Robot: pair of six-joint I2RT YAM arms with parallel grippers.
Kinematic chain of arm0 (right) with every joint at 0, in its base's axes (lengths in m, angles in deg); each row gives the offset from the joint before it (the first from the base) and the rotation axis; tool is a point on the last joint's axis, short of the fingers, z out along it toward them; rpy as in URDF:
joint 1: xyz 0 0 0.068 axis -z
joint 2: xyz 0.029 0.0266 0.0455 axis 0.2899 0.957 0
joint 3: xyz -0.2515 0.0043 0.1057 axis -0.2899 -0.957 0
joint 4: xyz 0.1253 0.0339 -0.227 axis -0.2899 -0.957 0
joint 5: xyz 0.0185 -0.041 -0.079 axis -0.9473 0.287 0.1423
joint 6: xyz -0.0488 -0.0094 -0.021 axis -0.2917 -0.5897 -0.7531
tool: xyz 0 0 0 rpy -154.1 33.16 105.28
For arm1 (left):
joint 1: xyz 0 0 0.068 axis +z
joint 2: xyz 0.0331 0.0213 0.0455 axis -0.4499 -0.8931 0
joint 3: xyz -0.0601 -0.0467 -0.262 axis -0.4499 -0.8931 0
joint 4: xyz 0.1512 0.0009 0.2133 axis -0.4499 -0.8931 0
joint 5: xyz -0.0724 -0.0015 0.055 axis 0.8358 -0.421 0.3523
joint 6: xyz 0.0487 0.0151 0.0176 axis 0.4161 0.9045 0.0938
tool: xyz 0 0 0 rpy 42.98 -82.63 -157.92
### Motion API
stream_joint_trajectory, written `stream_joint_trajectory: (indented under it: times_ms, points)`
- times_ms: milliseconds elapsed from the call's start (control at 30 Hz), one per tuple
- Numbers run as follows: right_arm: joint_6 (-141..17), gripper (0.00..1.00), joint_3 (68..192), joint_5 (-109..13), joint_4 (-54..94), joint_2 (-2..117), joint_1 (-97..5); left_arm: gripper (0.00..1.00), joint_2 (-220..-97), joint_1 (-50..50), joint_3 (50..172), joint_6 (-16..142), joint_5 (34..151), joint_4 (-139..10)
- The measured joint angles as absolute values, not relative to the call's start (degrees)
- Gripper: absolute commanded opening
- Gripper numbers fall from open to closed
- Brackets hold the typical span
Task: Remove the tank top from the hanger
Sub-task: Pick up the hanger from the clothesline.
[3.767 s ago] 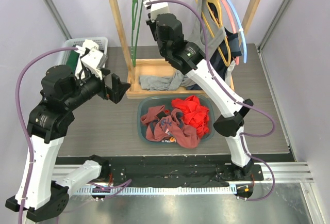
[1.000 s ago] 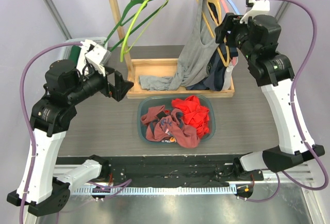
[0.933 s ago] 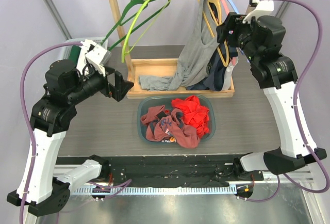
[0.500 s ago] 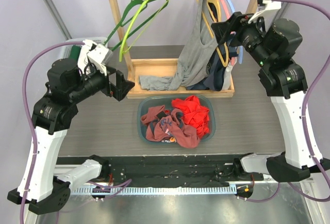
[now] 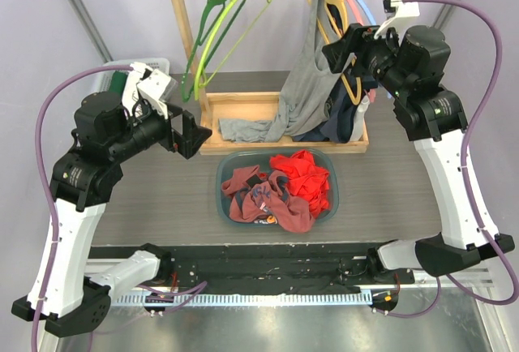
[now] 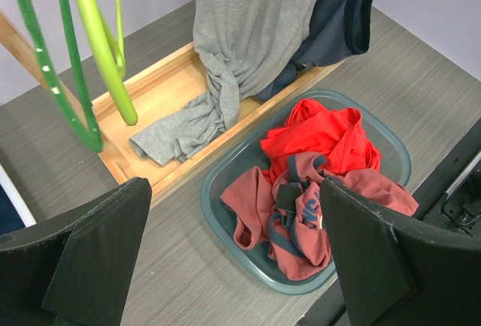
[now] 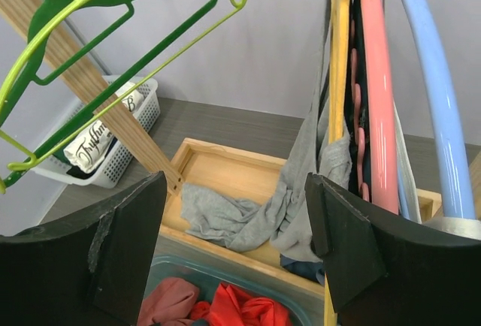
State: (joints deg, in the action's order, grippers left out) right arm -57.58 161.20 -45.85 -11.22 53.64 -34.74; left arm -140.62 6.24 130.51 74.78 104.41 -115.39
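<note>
The grey tank top (image 5: 304, 84) hangs by its strap from the yellow hanger (image 5: 332, 21) on the wooden rack. Its lower part lies bunched in the rack's base tray (image 5: 243, 109). My right gripper (image 5: 344, 47) is open, high up just right of the yellow hanger and apart from the cloth. In the right wrist view the tank top (image 7: 301, 191) and yellow hanger (image 7: 340, 63) lie beyond the gripper (image 7: 234, 181). My left gripper (image 5: 186, 137) is open and empty, left of the rack base. It (image 6: 234, 187) looks down on the tank top (image 6: 240, 40).
Two green hangers (image 5: 219, 32) hang tilted at the rack's left end. Pink (image 7: 372, 78) and blue (image 7: 436, 101) hangers and a navy garment (image 5: 345, 121) crowd behind the yellow one. A teal basin (image 5: 227, 165) holds red clothes. A white basket (image 5: 113, 68) stands far left.
My right gripper has swung right toward the yellow hanger and its jaws stand a little wider. The green hangers have swung out farther from vertical. The left arm has not moved.
</note>
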Motion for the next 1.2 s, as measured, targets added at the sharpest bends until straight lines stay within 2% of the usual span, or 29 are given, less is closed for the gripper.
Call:
stream_joint_trajectory:
  times_ms: [567,733,767,833,867,933,967,1200]
  points:
    - [-59.44,0.84,157.24,-38.05,-12.77,55.17,-34.74,1.00,-140.01,6.24,130.47,74.76,104.89,-115.39]
    - [-59.90,0.78,156.80,-37.53,-12.75,56.51,-34.74,1.00,-139.77,6.24,130.38,74.76,105.07,-115.39]
    - [-59.97,0.75,156.80,-37.57,-12.71,56.75,-34.74,1.00,-139.77,6.24,130.38,74.76,105.09,-115.39]
    - [-59.97,0.64,156.80,-37.83,-12.58,57.36,-34.74,1.00,-139.77,6.24,130.34,74.76,105.15,-115.39]
    - [-60.10,0.54,156.80,-37.98,-12.49,57.58,-34.74,1.00,-139.77,6.24,130.29,74.76,105.24,-115.37]
    - [-59.99,0.44,156.83,-38.47,-12.18,58.21,-34.74,1.00,-139.73,6.24,130.18,74.76,105.29,-115.37]
    - [-59.97,0.34,156.85,-38.64,-12.08,58.58,-34.74,1.00,-139.73,6.24,130.12,74.76,105.26,-115.37]
    - [-59.75,0.03,156.87,-40.72,-10.81,60.33,-34.74,1.00,-139.73,6.24,129.81,74.78,105.31,-115.37]
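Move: The yellow hanger with the grey tank top hangs about 5 cm ahead of the right gripper, some 2 cm to its right and roughly 6 cm below. Beside it, at the same depth and height, the pink hanger is about 5 cm and the blue hanger some 9 cm to the gripper's right. The lime hanger hangs about 20 cm left, 3 cm ahead, roughly level. From the left gripper the yellow hanger lies some 17 cm ahead, 30 cm right and slightly higher. Sink the open right gripper about 8 cm while reaching some 5 cm forward to the yellow hanger, veering a little right and then back left, and tip the fingers down about 10 degrees. Over the last third, close the fingers so they pinch the hanger's near part together with the grey tank top's fabric. ##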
